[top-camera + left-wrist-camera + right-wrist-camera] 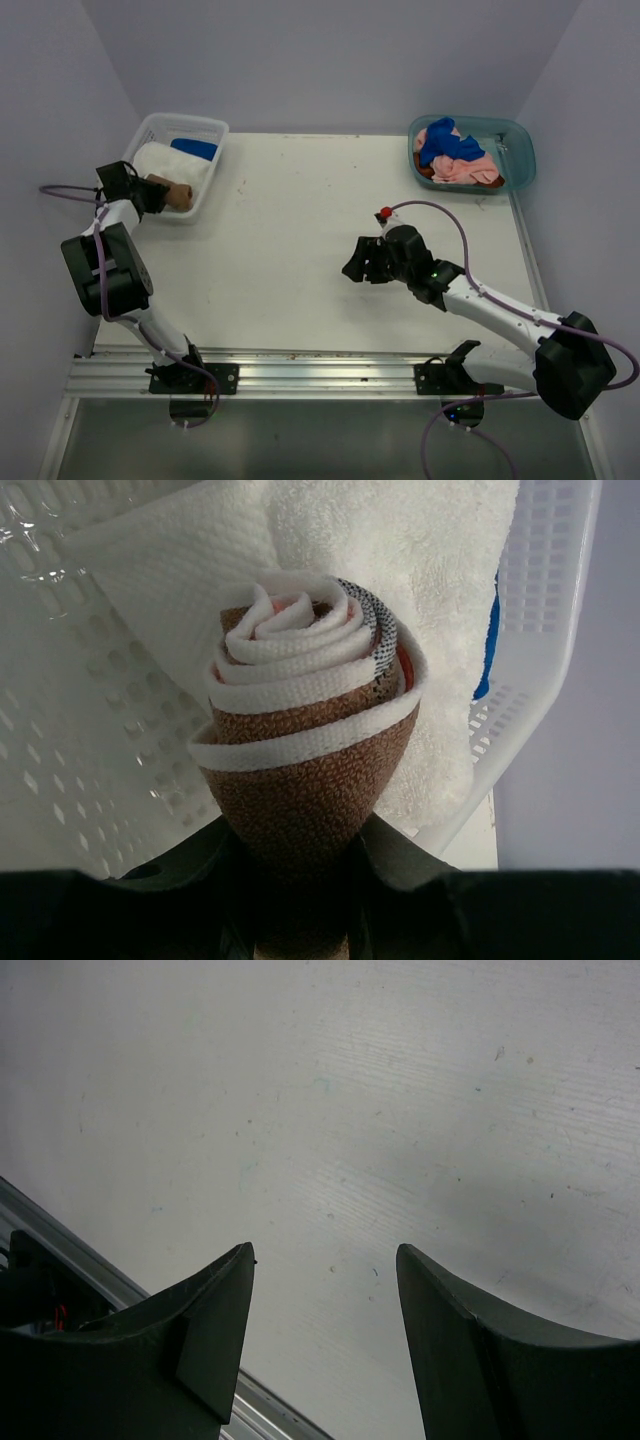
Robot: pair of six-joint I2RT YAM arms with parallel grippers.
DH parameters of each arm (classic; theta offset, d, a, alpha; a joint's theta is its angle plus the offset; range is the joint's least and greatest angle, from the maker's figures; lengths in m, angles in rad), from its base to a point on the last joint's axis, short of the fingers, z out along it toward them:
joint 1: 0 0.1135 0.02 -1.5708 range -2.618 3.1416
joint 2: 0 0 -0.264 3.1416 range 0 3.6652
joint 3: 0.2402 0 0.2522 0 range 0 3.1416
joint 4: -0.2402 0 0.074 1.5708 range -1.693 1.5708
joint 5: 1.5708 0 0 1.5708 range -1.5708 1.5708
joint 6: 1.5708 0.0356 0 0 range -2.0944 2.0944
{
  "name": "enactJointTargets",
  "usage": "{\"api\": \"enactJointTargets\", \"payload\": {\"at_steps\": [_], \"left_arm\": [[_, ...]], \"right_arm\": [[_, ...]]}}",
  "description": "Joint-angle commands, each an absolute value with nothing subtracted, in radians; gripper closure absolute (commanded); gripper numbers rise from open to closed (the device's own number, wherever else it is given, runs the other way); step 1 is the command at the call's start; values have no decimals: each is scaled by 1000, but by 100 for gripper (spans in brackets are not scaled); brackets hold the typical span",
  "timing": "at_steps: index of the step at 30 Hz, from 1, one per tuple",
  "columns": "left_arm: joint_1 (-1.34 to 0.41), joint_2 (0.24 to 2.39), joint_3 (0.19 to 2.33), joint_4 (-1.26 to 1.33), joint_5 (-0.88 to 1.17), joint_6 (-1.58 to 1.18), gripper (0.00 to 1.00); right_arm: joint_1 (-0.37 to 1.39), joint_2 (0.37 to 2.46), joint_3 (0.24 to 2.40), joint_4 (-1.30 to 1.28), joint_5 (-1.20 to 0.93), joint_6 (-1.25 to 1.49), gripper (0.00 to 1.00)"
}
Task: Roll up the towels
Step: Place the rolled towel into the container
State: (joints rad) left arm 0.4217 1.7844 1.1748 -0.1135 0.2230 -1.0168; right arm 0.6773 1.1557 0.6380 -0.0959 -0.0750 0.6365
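Note:
A rolled brown towel (300,790) with a white edge band faces the left wrist camera end on. My left gripper (300,880) is shut on it, one finger pressing each side. From above, the left gripper (150,192) holds the brown roll (179,194) at the near end of the white mesh basket (212,128). A white towel (165,162) and a blue towel (194,149) lie in that basket. My right gripper (358,262) hangs open over the bare middle of the table, and the right gripper (325,1255) has nothing between its fingers.
A teal tub (515,135) at the back right holds a loose blue towel (442,141) and a pink towel (465,170). The basket wall (545,630) rises to the right of the roll. A metal rail (300,375) runs along the table's near edge.

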Motion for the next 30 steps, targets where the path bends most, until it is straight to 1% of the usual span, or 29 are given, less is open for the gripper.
{"api": "enactJointTargets", "payload": {"at_steps": [1, 7, 10, 11, 13, 14, 17, 24, 28, 30], "left_arm": [[408, 1782, 1154, -17, 195, -1057, 78], [402, 1790, 1147, -78, 167, -985, 76], [403, 1783, 1134, -89, 161, -979, 70], [402, 1778, 1135, -95, 158, -977, 62], [403, 1776, 1158, -141, 150, -974, 50], [403, 1773, 1179, -158, 146, -971, 43], [402, 1764, 1212, -224, 132, -963, 36], [394, 1772, 1370, -444, 86, -930, 34], [394, 1756, 1408, -498, 97, -925, 34], [394, 1752, 1431, -529, 97, -919, 30]], "right_arm": [[673, 1123, 637, -83, -89, 652, 38], [675, 1118, 640, -87, -83, 658, 38], [675, 1124, 644, -87, -86, 657, 38], [673, 1126, 647, -89, -86, 655, 38], [673, 1127, 655, -95, -86, 650, 38], [675, 1127, 657, -95, -81, 649, 38], [673, 1129, 666, -98, -78, 643, 38], [675, 1137, 678, -89, -89, 641, 38], [675, 1143, 687, -89, -98, 637, 38], [673, 1141, 689, -91, -98, 634, 38]]}}
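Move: The rolled towel is already pinched in the left fingers inside the white container, its middle roughly 1 cm ahead, 2 cm right and 2 cm below the hand point. The white towel lies some 6 cm ahead of the left hand, level with it sideways; the blue cloth is about 12 cm ahead and 9 cm right. From the idle right hand, the rolled towel is roughly 47 cm left and 17 cm ahead. Left fingers open and let go of the rolled towel, then rise about 2.5 cm, backing slightly away. ##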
